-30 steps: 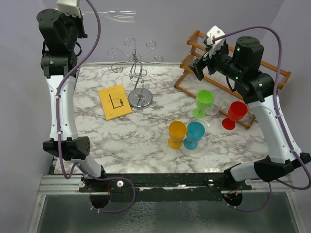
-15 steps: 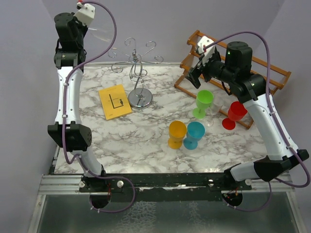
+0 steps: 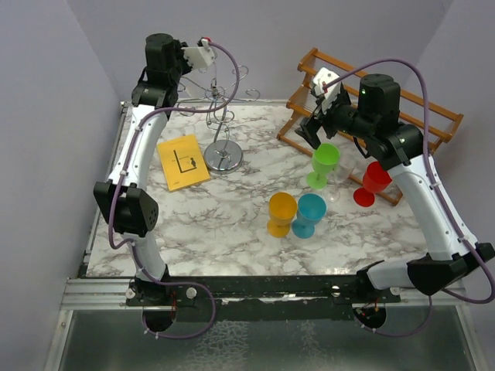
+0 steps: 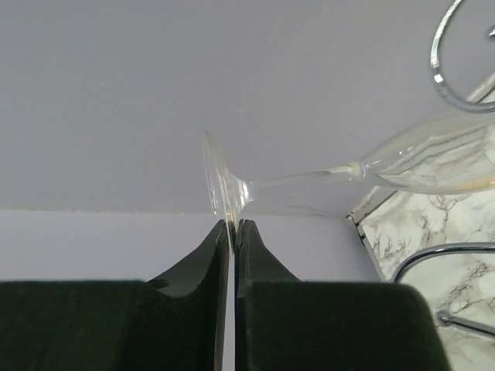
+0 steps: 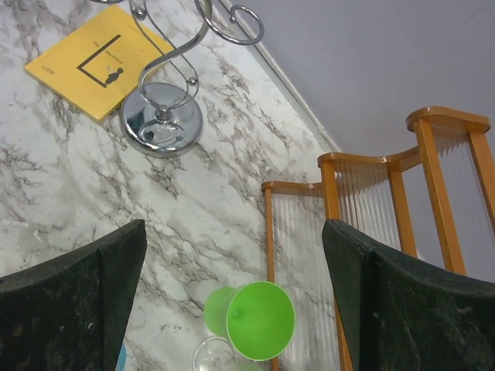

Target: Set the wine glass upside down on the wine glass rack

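Observation:
My left gripper [image 4: 233, 224] is shut on the foot of the clear wine glass [image 4: 309, 179]. The glass lies sideways in the air, its bowl pointing right and close beside a curled arm [image 4: 439, 73] of the wine glass rack. In the top view the chrome wine glass rack [image 3: 223, 157] stands at the back of the table, and my left arm reaches over its top from the left. There the glass is too faint to make out. My right gripper [image 5: 234, 228] hangs open above the marble, with nothing between its fingers.
A green goblet [image 3: 325, 164], a clear glass [image 3: 343, 178], a red goblet [image 3: 377, 182], an orange one [image 3: 281, 214] and a blue one [image 3: 310, 214] stand right of centre. A wooden slatted rack [image 3: 371, 116] is at the back right. A yellow card [image 3: 182, 161] lies beside the chrome base.
My left arm has swung from the far left back corner rightward to the chrome rack's top, carrying the glass. The right gripper has shifted slightly and stays open.

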`<control>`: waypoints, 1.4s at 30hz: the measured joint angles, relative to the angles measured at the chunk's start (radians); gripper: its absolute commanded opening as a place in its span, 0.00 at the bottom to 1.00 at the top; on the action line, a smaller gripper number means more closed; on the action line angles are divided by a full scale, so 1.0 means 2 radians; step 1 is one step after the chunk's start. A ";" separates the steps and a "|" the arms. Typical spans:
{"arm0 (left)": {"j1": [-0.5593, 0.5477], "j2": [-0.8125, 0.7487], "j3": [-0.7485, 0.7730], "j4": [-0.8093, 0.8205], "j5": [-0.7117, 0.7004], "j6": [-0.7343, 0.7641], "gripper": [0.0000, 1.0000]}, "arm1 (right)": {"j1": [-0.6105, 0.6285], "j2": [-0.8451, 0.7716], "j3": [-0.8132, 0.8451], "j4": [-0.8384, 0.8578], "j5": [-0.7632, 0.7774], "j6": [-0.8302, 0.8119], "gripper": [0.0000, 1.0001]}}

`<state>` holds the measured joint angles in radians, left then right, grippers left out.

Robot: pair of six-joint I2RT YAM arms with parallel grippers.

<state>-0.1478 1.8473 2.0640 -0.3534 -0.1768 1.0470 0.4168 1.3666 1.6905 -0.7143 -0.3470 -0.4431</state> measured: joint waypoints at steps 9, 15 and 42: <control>-0.038 0.017 0.000 -0.019 0.006 0.075 0.00 | 0.000 -0.010 -0.012 0.000 -0.003 -0.009 0.95; -0.041 0.018 0.020 -0.050 0.031 0.080 0.00 | 0.000 -0.010 -0.017 0.000 -0.003 -0.013 0.95; -0.051 0.018 0.045 -0.106 0.132 0.044 0.00 | 0.000 -0.010 -0.020 0.001 -0.011 -0.017 0.95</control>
<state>-0.2489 1.8835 2.1544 -0.5652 0.0868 1.1351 0.4168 1.3460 1.6505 -0.7132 -0.3683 -0.4763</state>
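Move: The left hand already holds the upside-down wine glass by its foot. The hub of the wine glass rack lies about 12 cm to that hand's right, 6 cm back and 12 cm below. The rack's leftmost hook is some 3 cm right, 5 cm back and 8 cm down; the yellow book lies flat about 42 cm below and 8 cm back, neither left nor right. From the idle right hand the hub is roughly 15 cm ahead, 20 cm left and 8 cm lower. Rightward, quickly for the first half and then creeping, the left hand carries the glass about 10 cm in over the far side of the rack's hub, sinking some 3 cm, mostly early on. It turns about 20 degrees clockwise and tips slightly nose-down, fingers still shut on the foot. ##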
